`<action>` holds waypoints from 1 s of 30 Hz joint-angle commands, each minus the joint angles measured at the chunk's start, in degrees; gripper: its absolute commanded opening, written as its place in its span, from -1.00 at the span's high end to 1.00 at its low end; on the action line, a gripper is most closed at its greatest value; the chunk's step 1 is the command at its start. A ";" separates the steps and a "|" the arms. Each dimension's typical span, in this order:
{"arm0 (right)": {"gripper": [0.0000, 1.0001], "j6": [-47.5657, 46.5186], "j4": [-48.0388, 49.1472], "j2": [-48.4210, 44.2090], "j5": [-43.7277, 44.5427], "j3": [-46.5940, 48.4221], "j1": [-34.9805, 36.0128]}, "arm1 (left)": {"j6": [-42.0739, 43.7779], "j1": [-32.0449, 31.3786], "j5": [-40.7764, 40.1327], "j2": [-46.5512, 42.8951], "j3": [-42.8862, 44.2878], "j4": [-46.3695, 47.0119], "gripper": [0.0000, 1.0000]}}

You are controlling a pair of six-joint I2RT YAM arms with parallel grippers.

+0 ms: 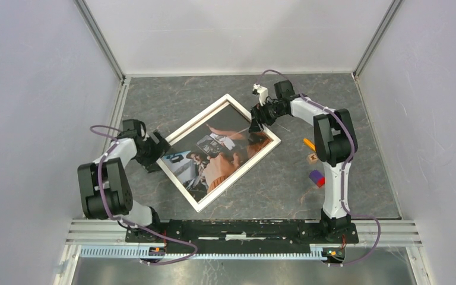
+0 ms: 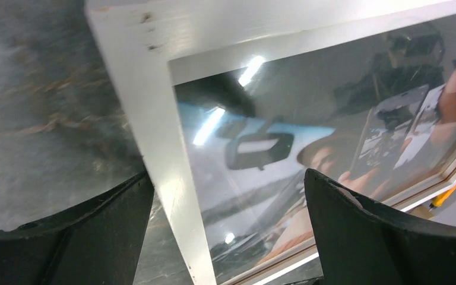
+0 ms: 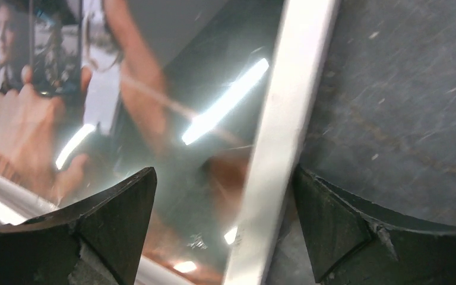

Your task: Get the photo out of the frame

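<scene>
The frame (image 1: 193, 126) lies face up on the dark table, turned like a diamond, with the photo (image 1: 222, 151) of a person showing under its glass. My left gripper (image 1: 159, 151) is open at the frame's left corner. In the left wrist view its jaws (image 2: 228, 237) straddle the white border (image 2: 160, 136), one finger over the table and one over the photo (image 2: 285, 148). My right gripper (image 1: 254, 126) is open at the far right edge. In the right wrist view it (image 3: 225, 231) straddles the border (image 3: 285, 119) next to the photo (image 3: 124, 89).
An orange item (image 1: 309, 144), a small wooden cube (image 1: 313, 158) and a red and blue block (image 1: 317, 178) lie on the table right of the frame. Pale walls enclose the table on three sides.
</scene>
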 commanded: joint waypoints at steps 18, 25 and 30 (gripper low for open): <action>-0.74 3.01 3.79 -27.01 -4.02 -50.12 -0.14 | 7.52 -12.15 4.21 24.64 25.78 6.38 -1.00; -0.75 6.55 4.14 -30.71 3.39 -45.64 -0.32 | 14.12 -13.54 -2.60 21.00 28.45 -0.95 -1.00; -0.75 13.85 7.26 -34.15 14.97 -43.76 -0.28 | 17.03 -13.27 -12.05 16.32 26.64 -7.82 -1.00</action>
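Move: The frame lies slanted between the hands, low and nearly level with the fingertips. Its middle is some 25 cm to the left hand's right and 2 cm ahead, with its left corner about 3 cm ahead and 2 cm left of that hand. From the right hand the middle lies roughly 17 cm left and 12 cm back; the orange knife is some 23 cm right and 8 cm back, the wooden block 25 cm right and 14 cm back. The frame is turned clockwise between two open grippers straddling its short sides. The right hand pushes its end back about 16 cm, edging some 5 cm right, its outer finger staying against the rail. The left hand pushes its end forward some 13 cm, turning about 20 degrees clockwise, then eases back a little; neither gripper shuts. ##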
